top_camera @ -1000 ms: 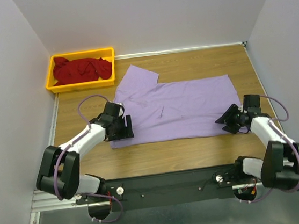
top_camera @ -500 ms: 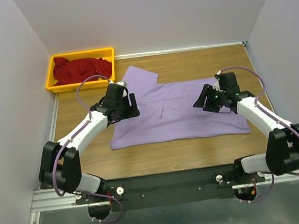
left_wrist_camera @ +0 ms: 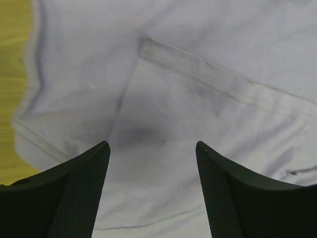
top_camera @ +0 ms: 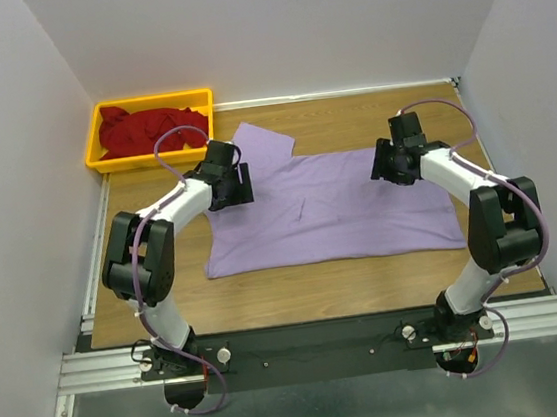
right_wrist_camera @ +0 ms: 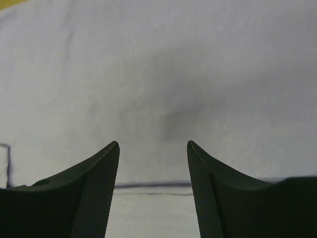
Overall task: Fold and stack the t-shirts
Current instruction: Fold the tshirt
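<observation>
The light lavender t-shirt (top_camera: 331, 208) lies flat across the middle of the table, one sleeve (top_camera: 263, 140) sticking out at the far left. The dark red t-shirt (top_camera: 149, 130) is bunched up in the yellow bin. My left gripper (top_camera: 244, 184) hovers open over the lavender shirt's far left part, close to the sleeve. In the left wrist view the gripper (left_wrist_camera: 152, 146) has only cloth and a sleeve hem (left_wrist_camera: 218, 79) below it. My right gripper (top_camera: 384, 164) is open over the far right corner. The right wrist view shows the gripper (right_wrist_camera: 153, 144) above a cloth edge (right_wrist_camera: 153, 185).
The yellow bin (top_camera: 150, 100) sits at the table's far left corner. Bare wooden table (top_camera: 369, 118) shows beyond the shirt and along its near side. White walls close in the left, right and far sides.
Both grippers have moved from the lavender shirt's near corners up to its far corners. The shirt has stayed flat where it was.
</observation>
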Controlling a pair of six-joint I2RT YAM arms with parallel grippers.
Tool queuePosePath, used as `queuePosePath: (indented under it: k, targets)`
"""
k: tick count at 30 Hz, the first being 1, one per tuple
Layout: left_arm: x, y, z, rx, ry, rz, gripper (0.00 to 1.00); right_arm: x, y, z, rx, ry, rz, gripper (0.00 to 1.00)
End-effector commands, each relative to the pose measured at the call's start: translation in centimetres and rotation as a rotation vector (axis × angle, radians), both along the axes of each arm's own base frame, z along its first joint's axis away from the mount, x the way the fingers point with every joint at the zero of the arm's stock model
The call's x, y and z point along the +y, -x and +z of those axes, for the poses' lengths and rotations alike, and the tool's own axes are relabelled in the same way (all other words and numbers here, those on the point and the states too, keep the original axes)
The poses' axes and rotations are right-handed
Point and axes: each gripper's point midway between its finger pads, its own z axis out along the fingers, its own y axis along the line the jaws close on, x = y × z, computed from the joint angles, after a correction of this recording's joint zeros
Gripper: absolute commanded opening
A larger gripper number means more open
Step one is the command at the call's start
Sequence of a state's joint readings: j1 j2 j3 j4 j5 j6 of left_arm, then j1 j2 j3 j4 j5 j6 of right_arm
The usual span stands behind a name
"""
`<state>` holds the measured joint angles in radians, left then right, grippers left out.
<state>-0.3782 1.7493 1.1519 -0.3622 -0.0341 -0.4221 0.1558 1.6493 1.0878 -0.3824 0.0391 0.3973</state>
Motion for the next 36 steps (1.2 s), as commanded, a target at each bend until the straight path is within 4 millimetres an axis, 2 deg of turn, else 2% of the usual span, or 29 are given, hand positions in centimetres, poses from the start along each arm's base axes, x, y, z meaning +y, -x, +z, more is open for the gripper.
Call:
queuePosePath:
  k: [1,4,8,11,16,18,19,21,22,26,29,33,34,36]
  targets:
    - [2.5,-2.6,-0.1,-0.041,-0.059,0.041,0.78,-2.6,-1.8,-0.4,-0.007,0.138,-0.044,0.64]
    - [3.2,-2.6,-1.5,-0.007,-0.068,0.047,0.78,-3.8,-2.1,-1.2,0.012,0.151,-0.075,0.64]
    - [4.1,-1.7,-3.3,0.036,-0.066,0.048,0.78,-5.3,-0.7,-3.9,0.084,0.161,-0.112,0.65]
    - [5.1,-0.8,-4.4,0.059,-0.075,0.056,0.78,-6.6,0.3,-5.1,0.121,0.163,-0.150,0.65]
    - [6.2,1.2,-5.6,0.108,-0.074,0.069,0.78,-8.1,3.1,-7.3,0.199,0.125,-0.208,0.65]
    - [6.4,1.8,-5.2,0.102,-0.067,0.073,0.78,-8.0,4.1,-7.6,0.212,0.115,-0.227,0.66]
    - [6.6,2.8,-5.7,0.121,-0.069,0.076,0.78,-8.8,5.2,-7.8,0.226,0.109,-0.255,0.66]
    - [6.6,3.6,-5.3,0.119,-0.060,0.076,0.78,-9.0,6.4,-8.0,0.244,0.102,-0.280,0.66]
    - [6.8,4.6,-5.7,0.136,-0.058,0.074,0.78,-9.1,6.9,-8.0,0.252,0.110,-0.286,0.66]
    - [6.1,6.4,-4.6,0.122,0.006,0.066,0.78,-9.4,8.4,-7.3,0.275,0.127,-0.305,0.66]
    - [6.5,7.0,-3.6,0.092,0.009,0.079,0.78,-8.8,8.3,-6.0,0.249,0.086,-0.297,0.66]
    - [7.0,5.1,-0.7,-0.009,-0.006,0.105,0.79,-8.5,5.5,-2.8,0.146,0.067,-0.261,0.66]
    - [6.8,3.5,1.0,-0.061,0.003,0.106,0.79,-8.5,3.8,-1.2,0.098,0.061,-0.257,0.66]
    - [7.2,1.1,3.1,-0.132,-0.031,0.107,0.79,-8.3,1.2,1.3,0.024,0.052,-0.228,0.65]
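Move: The t-shirt's middle lies about 26 cm to the right of the left hand and 9 cm back, some 4 cm below it. A sleeve sticks out some 14 cm ahead and 8 cm right; the yellow bin is roughly 22 cm ahead and 26 cm left. From the right hand, the t-shirt's middle is about 18 cm left, 9 cm back and 6 cm below; its near right corner is about 20 cm right and 25 cm back. Both open hands first spread apart while sinking about 3 cm (left) and 5 cm (right) onto the flat t-shirt, the left edging forward and 4 cm or so leftward, the right going some 8 cm rightward and turning clockwise by about 15 degrees by the end. Pressing down on the cloth with open fingertips, both then drag it back towards the base, the left hand about 7 cm and the right about 5 cm, before they start to rise by a centimetre or so. ##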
